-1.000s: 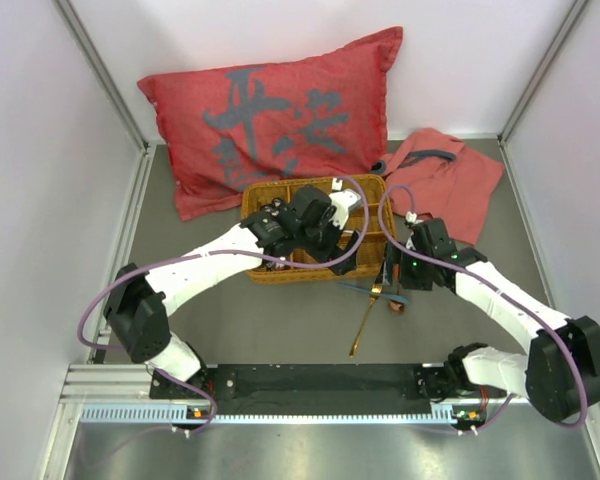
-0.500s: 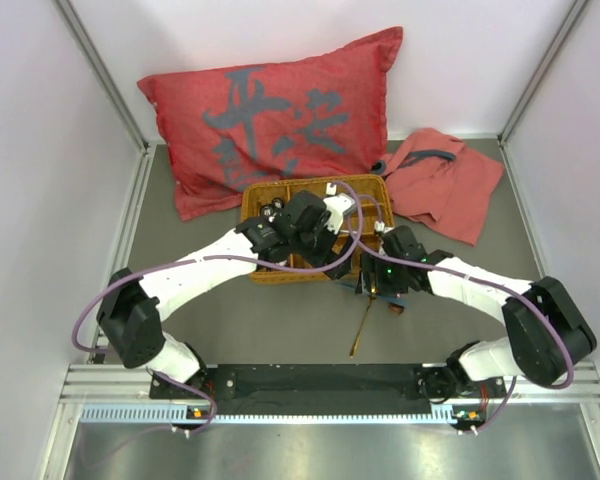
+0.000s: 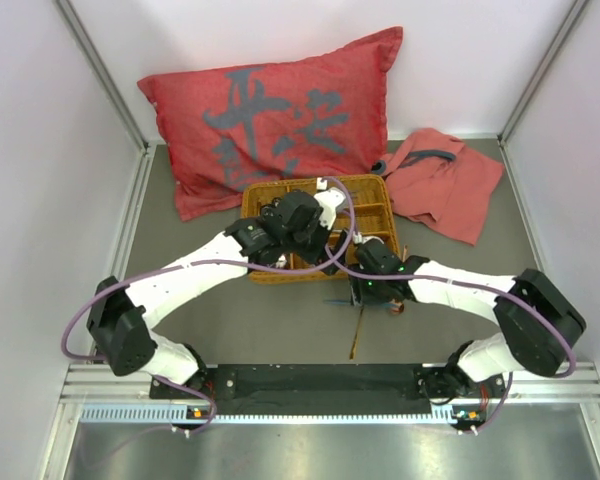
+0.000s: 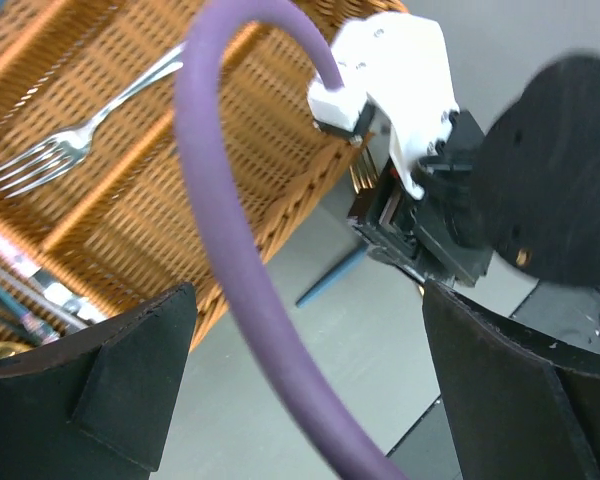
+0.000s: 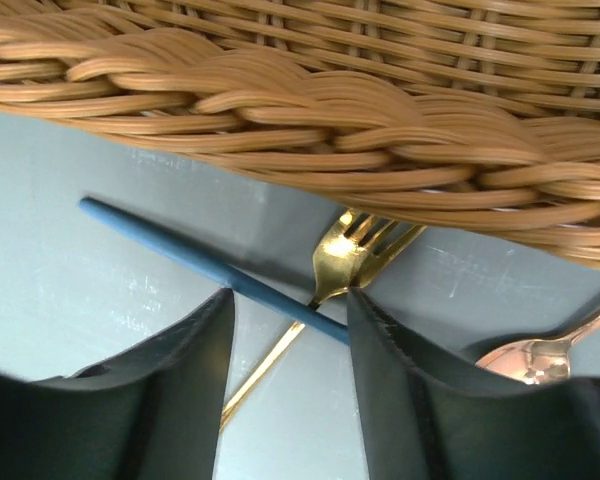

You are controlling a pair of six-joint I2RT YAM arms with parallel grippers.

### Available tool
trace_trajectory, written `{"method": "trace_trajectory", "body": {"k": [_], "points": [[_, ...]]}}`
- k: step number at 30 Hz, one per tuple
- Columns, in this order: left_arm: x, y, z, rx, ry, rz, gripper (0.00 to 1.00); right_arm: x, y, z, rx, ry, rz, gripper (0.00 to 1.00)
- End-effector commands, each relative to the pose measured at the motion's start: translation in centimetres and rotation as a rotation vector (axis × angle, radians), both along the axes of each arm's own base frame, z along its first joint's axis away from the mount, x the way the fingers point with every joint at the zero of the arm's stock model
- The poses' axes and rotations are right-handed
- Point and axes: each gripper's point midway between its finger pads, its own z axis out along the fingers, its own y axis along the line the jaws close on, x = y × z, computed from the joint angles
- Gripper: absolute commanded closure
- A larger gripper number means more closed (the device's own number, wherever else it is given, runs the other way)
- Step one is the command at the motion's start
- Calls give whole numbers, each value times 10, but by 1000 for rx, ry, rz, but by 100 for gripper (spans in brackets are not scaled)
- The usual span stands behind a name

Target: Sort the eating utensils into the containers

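Observation:
The wicker tray point(image 3: 376, 196) holds a silver fork point(image 4: 70, 145) in one compartment. Just in front of its woven rim point(image 5: 280, 110), a gold fork point(image 5: 342, 262) lies on the table with a dark blue knife point(image 5: 170, 243) across its neck. A copper spoon point(image 5: 540, 355) lies to the right. My right gripper point(image 5: 290, 300) is low over the table and open. Its fingers point(image 5: 180, 380) straddle the fork's neck and the knife without clamping them. My left gripper point(image 4: 310, 380) hangs wide open and empty above the tray's front edge.
A purple cable point(image 4: 230, 270) crosses between the left fingers, and the right arm's wrist point(image 4: 420, 200) is close by. A red cushion point(image 3: 270, 115) lies behind the tray, and a red cloth point(image 3: 445, 180) at the back right. The gold fork's handle point(image 3: 358, 335) points toward the arm bases.
My right arm has swung left and come down at the tray's front edge, and its jaws have narrowed around the gold fork. The left arm has drawn back a little over the tray.

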Motion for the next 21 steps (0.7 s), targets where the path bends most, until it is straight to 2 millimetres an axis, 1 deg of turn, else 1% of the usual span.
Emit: {"method": "trace_trajectory", "body": {"k": [1,3,5,6,7,8,9,11,12,14,15,18,21], "points": [[9,12,25,-42,-60,80,2,-34,-29,-31,-205,107,16,56],[15,20,27,-48,-57,126,2,-37,-30,-32,-225,111,28,56],[18,29,24,-41,-34,164,2,-40,-28,-33,-239,98,64,56],[25,37,24,-52,-22,206,2,-41,-27,-34,-244,99,76,58],[32,47,21,-32,-21,261,2,-40,-26,-34,-256,90,94,62],[35,55,21,-35,-12,297,2,-43,-28,-35,-275,100,101,67],[44,66,20,-49,10,360,2,-44,-29,-39,-296,111,111,77],[49,82,19,-50,31,422,2,-45,-28,-40,-325,109,134,85],[56,94,19,-61,41,469,2,-46,-27,-42,-328,115,143,89],[59,107,21,-73,43,504,2,-50,-23,-46,-339,128,172,94],[63,117,22,-76,40,535,2,-50,-22,-46,-344,129,177,97],[65,132,23,-60,37,571,2,-45,-15,-38,-346,98,183,100],[64,141,18,-36,38,589,2,-38,-9,-22,-329,44,185,100]]}}
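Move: The blue chopstick lies crosswise just under the right fingers, its middle some 2 cm to the right and 1 cm lower. The gold fork crosses it, middle about 4 cm back; the copper spoon's middle is 8 cm right and 3 cm ahead, the basket's 14 cm ahead and 8 cm left. From the left hand, that chopstick is about 10 cm back, 6 cm right and 18 cm down. Right fingers shut on the blue chopstick, easing about 3 cm left; open left hand sweeps 12 cm left-forward. ##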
